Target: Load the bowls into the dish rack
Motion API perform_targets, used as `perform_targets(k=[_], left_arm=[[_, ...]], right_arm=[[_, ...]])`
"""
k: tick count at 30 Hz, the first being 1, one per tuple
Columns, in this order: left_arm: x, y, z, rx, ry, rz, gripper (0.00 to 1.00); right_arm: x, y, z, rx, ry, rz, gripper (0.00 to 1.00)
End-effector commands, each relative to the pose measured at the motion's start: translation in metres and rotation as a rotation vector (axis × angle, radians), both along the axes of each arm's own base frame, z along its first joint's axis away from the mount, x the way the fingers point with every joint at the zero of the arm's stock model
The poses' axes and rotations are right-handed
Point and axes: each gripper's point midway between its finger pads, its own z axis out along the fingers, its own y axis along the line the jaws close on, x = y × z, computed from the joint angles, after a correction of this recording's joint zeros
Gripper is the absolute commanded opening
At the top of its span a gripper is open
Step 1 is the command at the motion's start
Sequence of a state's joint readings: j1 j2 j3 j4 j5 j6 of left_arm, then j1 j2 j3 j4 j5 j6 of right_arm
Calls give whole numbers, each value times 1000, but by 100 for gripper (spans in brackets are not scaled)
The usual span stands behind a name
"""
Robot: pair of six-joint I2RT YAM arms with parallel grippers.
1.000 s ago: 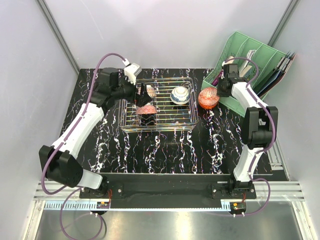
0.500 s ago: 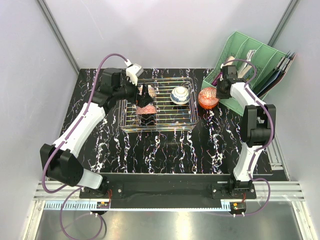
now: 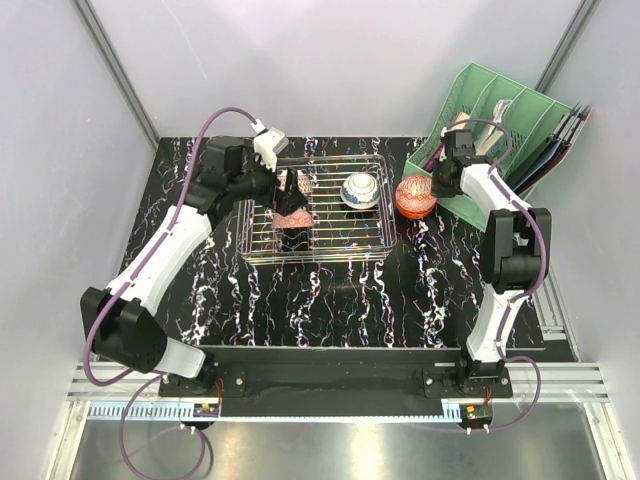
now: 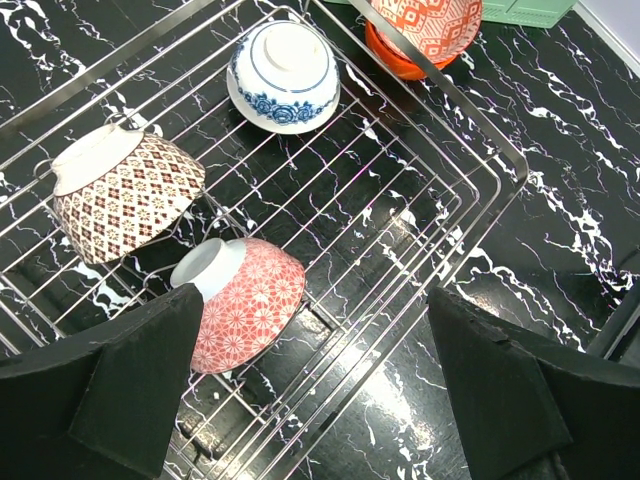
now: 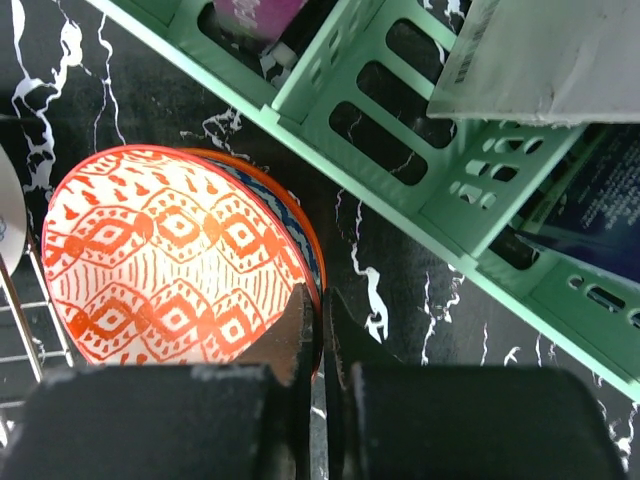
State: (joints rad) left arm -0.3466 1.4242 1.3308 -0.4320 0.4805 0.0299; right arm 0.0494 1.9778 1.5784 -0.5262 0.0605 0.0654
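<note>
The silver wire dish rack [image 3: 350,240] holds three bowls. A blue-and-white bowl [image 3: 360,190] sits upside down [image 4: 285,75]. A pink-red bowl [image 3: 292,218] lies tilted [image 4: 245,300]. A darker red patterned bowl [image 4: 125,195] lies on its side. My left gripper [image 4: 315,375] is open and empty above the rack's left-middle part. Just right of the rack on the table, a bowl with an orange-and-white patterned inside [image 5: 170,260] nests in the plain orange-red bowl [image 3: 415,196]. My right gripper [image 5: 322,320] is shut on their right rim, one finger inside and one outside.
The green slotted file organiser [image 3: 500,125] with papers stands right behind the stacked bowls, its wall [image 5: 400,130] close to my right fingers. The rack's right rim [image 4: 480,130] lies between the stack and the bowls inside. Grey walls close off the back and sides.
My left wrist has stayed almost still over the rack. My right gripper has settled a little lower at the stacked bowls' rim. The bowls have barely moved.
</note>
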Motion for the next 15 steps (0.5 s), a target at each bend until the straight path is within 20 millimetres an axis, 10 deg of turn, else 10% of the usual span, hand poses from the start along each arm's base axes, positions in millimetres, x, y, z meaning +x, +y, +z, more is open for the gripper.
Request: perform_targets(k=[1,15], left_arm=[[11,-7,12,-8,-52,-5,99],[45,-38,21,-124,-4,45,99]], right_arm=[[14,6,84,38,-175,20,0],[-5,31,195,78,-366,110,0]])
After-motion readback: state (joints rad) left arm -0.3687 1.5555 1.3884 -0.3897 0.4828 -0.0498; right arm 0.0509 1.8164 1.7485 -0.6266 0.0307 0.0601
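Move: Shut on the rim of the red-patterned bowl, the right hand has the orange bowl underneath, about 5 cm left, 1 cm nearer the base and 5 cm down. From that hand the dish rack's middle is some 32 cm left and 4 cm back, the blue bowl about 21 cm left and level, the green holder's middle 15 cm right and 10 cm ahead. For the left hand, the red-patterned bowl is roughly 32 cm right, 13 cm ahead and 19 cm below. Lifting almost straight up by about 13 cm, the right hand keeps its pinch on the red-patterned bowl's rim and carries it off the orange bowl, speeding up after a slow start while the fingers tip up and outward some 15 degrees. The left hand, staying wide open and empty, eases about 3 cm forward and right, sinking 2 cm, towards that bowl's side. ##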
